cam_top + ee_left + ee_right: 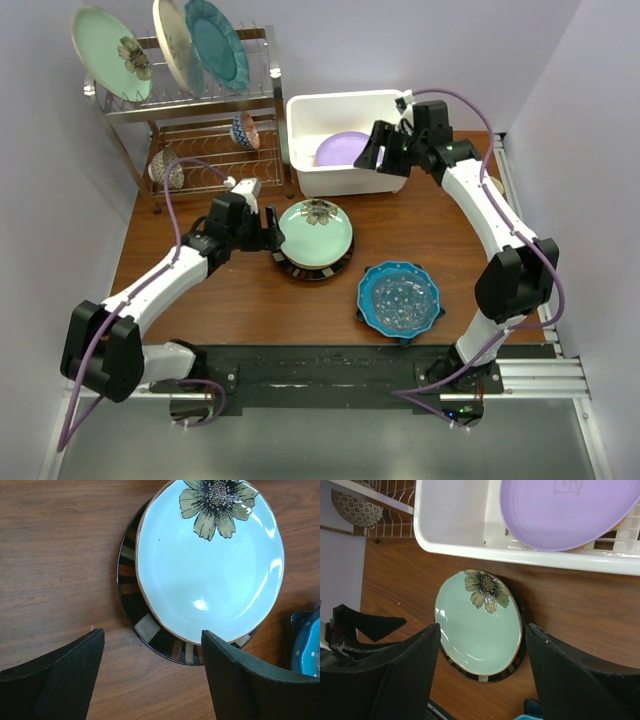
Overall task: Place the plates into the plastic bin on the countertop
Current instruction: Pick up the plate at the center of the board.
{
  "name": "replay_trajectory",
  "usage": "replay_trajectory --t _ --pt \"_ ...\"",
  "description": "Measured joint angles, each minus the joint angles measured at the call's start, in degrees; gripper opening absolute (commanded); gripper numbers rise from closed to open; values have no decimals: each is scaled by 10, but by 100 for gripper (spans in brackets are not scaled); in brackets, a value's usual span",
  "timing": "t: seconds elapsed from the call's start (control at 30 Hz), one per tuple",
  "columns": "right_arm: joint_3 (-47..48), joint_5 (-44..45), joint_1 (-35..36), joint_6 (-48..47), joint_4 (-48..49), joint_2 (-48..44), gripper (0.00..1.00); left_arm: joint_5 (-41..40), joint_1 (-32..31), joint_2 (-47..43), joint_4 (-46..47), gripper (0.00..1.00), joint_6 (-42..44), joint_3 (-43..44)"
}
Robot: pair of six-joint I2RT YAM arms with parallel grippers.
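A white plastic bin (300, 110) stands at the back of the countertop (180, 300), and a lilac plate (343, 150) leans inside it. My right gripper (381, 160) hovers open and empty over the bin's front rim (470, 550), just clear of the lilac plate (560, 515). Mid-table, a mint flower plate (315, 228) lies on a dark-rimmed plate (312, 270). My left gripper (272, 238) is open at that stack's left edge, its fingers (75, 670) straddling the dark rim (132, 605) without touching. A blue scalloped plate (398, 297) rests on a dark-blue star plate (362, 316).
A chrome wire rack (200, 110) at back left holds another mint flower plate (110, 55), a cream plate (172, 45) and a teal plate (218, 42) upright. Patterned bowls (244, 130) sit on its lower shelf. Walls close in on both sides.
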Motion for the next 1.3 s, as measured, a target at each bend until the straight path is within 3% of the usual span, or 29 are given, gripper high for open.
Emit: replay_trajectory --t 0.2,0.37,0.53,1.07,1.3 --pt "-84 -1 13 0 22 -30 71 5 0 31 3 77 -11 3" --pt "-138 -8 14 0 46 -52 70 12 0 47 17 67 -21 4" --pt "-177 -9 15 2 64 -52 70 20 0 74 33 63 -27 9" --pt "-228 -11 17 2 89 -52 70 18 0 163 71 48 -34 40" --pt "-242 -21 17 2 103 -51 70 16 0 174 83 26 -38 40"
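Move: The mint plate, stacked on the black plate, has its middle about 10 cm to the left hand's right, 4 cm ahead and 7 cm below. From the right hand it lies roughly 12 cm left, 10 cm back and 20 cm down. The blue plate sits some 18 cm right of the mint plate and 15 cm nearer the base; the bin's middle is about 19 cm beyond the mint plate and 8 cm to its right. Down first, then also forward and a little right, the left hand sinks about 5.5 cm onto the mint plate's left rim, tipping slightly further down, fingers closing from wide to about a third open so they straddle the rim. The right hand drops about 10 cm while drawing back from the bin towards the plate, slowing, fingers kept open. ##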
